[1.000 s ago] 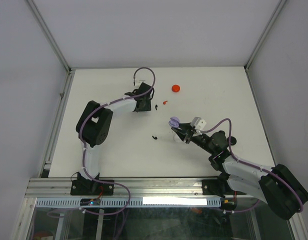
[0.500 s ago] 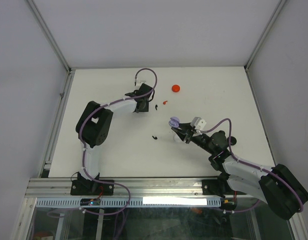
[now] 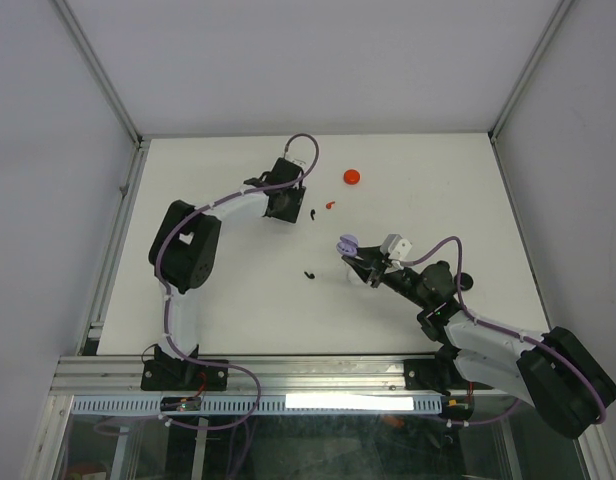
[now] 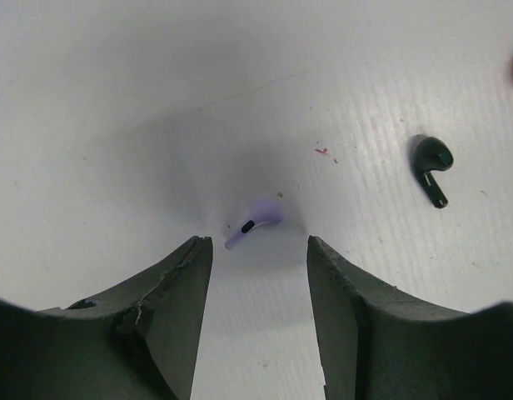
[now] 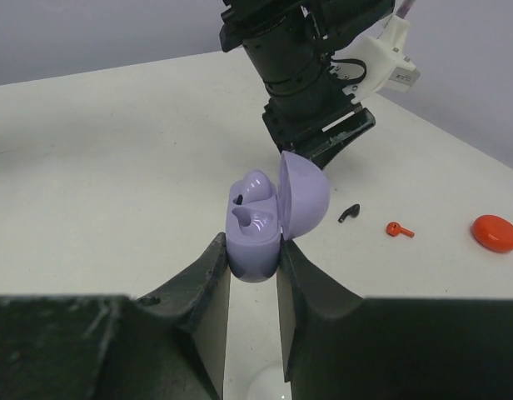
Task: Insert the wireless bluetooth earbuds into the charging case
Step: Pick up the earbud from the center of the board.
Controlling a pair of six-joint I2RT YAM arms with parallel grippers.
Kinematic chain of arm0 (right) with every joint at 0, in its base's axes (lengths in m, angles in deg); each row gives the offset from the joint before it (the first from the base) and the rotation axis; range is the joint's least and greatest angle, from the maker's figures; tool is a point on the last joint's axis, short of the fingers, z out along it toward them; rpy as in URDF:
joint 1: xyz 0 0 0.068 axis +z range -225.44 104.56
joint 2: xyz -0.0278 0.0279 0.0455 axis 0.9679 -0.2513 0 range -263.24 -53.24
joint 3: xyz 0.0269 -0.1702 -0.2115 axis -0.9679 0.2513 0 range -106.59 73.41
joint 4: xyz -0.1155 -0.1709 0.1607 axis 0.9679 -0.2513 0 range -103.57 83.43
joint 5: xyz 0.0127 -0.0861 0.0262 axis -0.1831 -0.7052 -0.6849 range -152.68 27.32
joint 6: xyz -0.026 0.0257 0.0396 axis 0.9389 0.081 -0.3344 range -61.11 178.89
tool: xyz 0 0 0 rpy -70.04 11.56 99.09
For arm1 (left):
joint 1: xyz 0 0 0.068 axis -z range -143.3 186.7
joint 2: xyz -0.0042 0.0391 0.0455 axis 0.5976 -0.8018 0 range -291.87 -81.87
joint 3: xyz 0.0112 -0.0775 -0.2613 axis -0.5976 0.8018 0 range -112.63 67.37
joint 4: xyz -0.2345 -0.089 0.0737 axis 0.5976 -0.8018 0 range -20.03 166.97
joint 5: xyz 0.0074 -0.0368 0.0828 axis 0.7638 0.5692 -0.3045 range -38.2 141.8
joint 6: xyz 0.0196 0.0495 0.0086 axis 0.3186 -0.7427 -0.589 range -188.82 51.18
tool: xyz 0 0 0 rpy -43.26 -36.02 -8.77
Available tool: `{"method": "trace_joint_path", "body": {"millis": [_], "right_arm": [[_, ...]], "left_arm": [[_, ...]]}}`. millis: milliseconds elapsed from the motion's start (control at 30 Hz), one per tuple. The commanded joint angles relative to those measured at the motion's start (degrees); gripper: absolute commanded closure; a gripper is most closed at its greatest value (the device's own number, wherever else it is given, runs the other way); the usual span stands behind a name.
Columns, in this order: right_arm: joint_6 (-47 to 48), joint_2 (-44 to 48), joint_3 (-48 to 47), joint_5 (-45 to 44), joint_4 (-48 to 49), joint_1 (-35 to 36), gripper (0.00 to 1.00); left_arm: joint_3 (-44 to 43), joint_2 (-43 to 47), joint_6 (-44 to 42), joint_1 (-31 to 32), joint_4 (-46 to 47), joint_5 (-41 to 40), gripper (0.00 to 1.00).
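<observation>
A lilac earbud (image 4: 252, 223) lies on the white table just beyond the tips of my left gripper (image 4: 258, 243), which is open and holds nothing. In the top view that gripper (image 3: 285, 205) points down at the far middle of the table. A black earbud (image 4: 431, 162) lies to its right, and a red earbud (image 3: 330, 205) a little farther right. My right gripper (image 5: 253, 250) is shut on the lilac charging case (image 5: 256, 229), whose lid stands open. One lilac bud sits in its left slot. A second black earbud (image 3: 309, 274) lies left of the case (image 3: 349, 243).
A red round case (image 3: 352, 177) lies shut at the far middle, right of the left gripper. A white round case (image 5: 265, 387) shows under the right gripper. Metal rails (image 3: 118, 220) frame the white table on the left and right.
The left gripper has turned in place, its cable loop swinging right. The right arm and the lilac case have stayed put.
</observation>
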Motion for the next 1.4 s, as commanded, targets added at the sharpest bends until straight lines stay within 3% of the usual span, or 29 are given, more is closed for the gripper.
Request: {"method": "trace_joint_path", "body": {"millis": [0, 433, 1367], "right_arm": [[-0.2, 0.0, -2.4, 0.7, 3.0, -0.2, 0.89], [-0.1, 0.1, -2.4, 0.5, 2.9, -0.2, 0.89], [0.0, 0.2, -2.5, 0.4, 2.6, -0.2, 0.89]], "left_arm": [[-4.8, 1.7, -7.7, -2.4, 0.7, 8.7, 0.5], [-11.3, -3.7, -12.7, -4.6, -5.3, 16.5, 0.55], [-15.6, -9.1, -13.5, -4.5, -12.9, 17.2, 0.71]]}}
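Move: The lilac earbud lies just off the left fingertips, about 2 cm ahead of the left hand, 1 cm to its right and 2 cm below. The black earbud is about 6 cm to the right of the lilac one and 1 cm farther out; the red earbud is some 10 cm to the right of it and 3 cm farther. From the right hand, still holding the lilac case, the lilac earbud lies roughly 21 cm ahead, 12 cm left and 17 cm below. Up and forward first, the left hand arcs about 3 cm out, then drops back and down about 3 cm onto the lilac earbud. Meanwhile it turns some 15 degrees clockwise and tips its fingers about 10 degrees steeper. From there it stays low and draws its half-open fingers in on either side of the earbud's head; a firm pinch isn't yet visible. ##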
